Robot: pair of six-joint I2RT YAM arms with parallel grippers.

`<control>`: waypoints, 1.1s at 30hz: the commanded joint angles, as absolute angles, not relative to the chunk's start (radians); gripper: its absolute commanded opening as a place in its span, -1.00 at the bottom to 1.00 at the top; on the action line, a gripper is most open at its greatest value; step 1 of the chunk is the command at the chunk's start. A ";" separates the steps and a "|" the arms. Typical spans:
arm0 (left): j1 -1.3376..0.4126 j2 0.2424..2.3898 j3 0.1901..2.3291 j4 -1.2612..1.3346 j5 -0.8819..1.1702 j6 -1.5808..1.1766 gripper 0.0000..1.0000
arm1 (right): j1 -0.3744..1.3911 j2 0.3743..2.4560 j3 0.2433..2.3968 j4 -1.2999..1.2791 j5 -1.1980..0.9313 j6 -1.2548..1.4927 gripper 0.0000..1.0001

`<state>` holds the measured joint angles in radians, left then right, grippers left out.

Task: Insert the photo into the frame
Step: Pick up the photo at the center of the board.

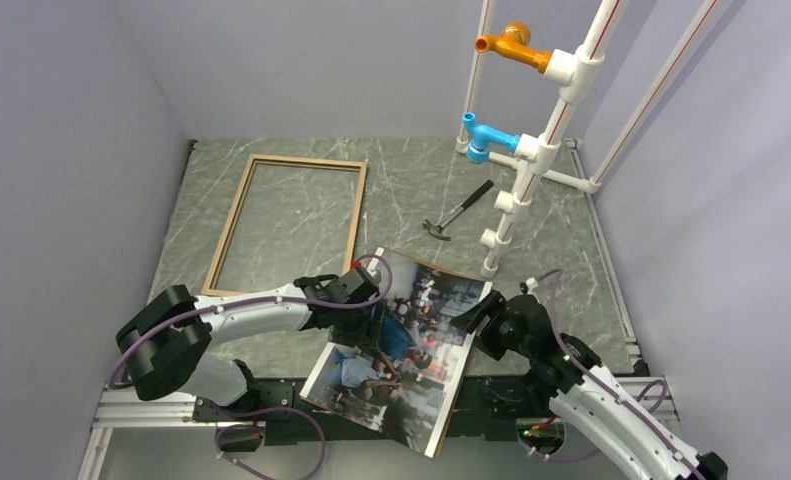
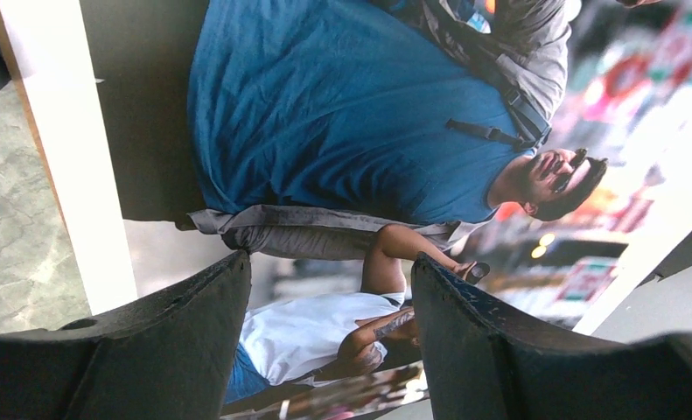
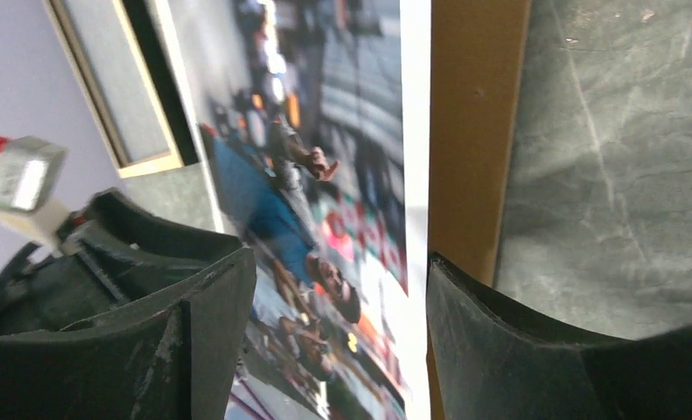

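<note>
The photo (image 1: 401,350), a colour street print with a man in a blue shirt, lies face up and skewed at the table's near edge, on a brown backing board (image 1: 449,405). The frame (image 1: 289,225), thin light-wood rails, lies flat at the back left, apart from the photo. My left gripper (image 1: 371,290) hangs over the photo's upper left part. In the left wrist view its jaws (image 2: 327,262) are wide apart and open, with the print (image 2: 342,114) behind them. My right gripper (image 1: 483,320) is open. It straddles the photo's white right border (image 3: 416,175) and the board (image 3: 473,131).
A hammer (image 1: 458,212) lies behind the photo on the grey marble-look table (image 1: 571,260). A white pipe rack (image 1: 531,160) with an orange fitting (image 1: 511,45) and a blue fitting (image 1: 483,137) stands at the back right. Plain walls close in both sides.
</note>
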<state>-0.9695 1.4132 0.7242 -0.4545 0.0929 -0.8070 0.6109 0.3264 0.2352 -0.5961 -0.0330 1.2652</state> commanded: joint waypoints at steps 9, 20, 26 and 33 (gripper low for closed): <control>-0.999 1.404 0.716 -0.415 0.102 -0.799 0.47 | 0.614 0.490 0.280 -0.458 -0.057 1.144 -0.78; -1.007 1.093 0.795 -0.319 0.181 -0.716 0.84 | 0.613 0.596 0.649 -0.764 -0.009 1.041 -1.00; -1.022 1.042 0.929 -0.451 0.087 -0.674 0.99 | 0.616 0.712 0.856 -0.880 -0.006 0.996 -1.00; -0.951 1.072 1.010 -0.677 -0.152 -0.675 0.99 | 0.619 0.771 1.007 -0.934 -0.038 0.956 -1.00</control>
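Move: Just under the right fingertips, about 2 cm down, is the photo's raised right edge, with the photo's middle some 13 cm to the left and 5 cm back, about 4 cm below. The pipe stand's foot is 11 cm ahead and 4 cm to the right; the hammer is 22 cm ahead and 2 cm left. From the left fingers, resting on the photo, that edge lies about 18 cm right, 4 cm ahead and 2 cm up. Dipping some 2 cm, the right hand shuts its half-open fingers on the photo's right edge, then lifts about 17 cm from there, drifting forward and keeping the pinch. Meanwhile the left keeps pressing on the photo and creeps right about a centimetre, then lifts off about 18 cm, opening wider and tilting its fingertips upward. ##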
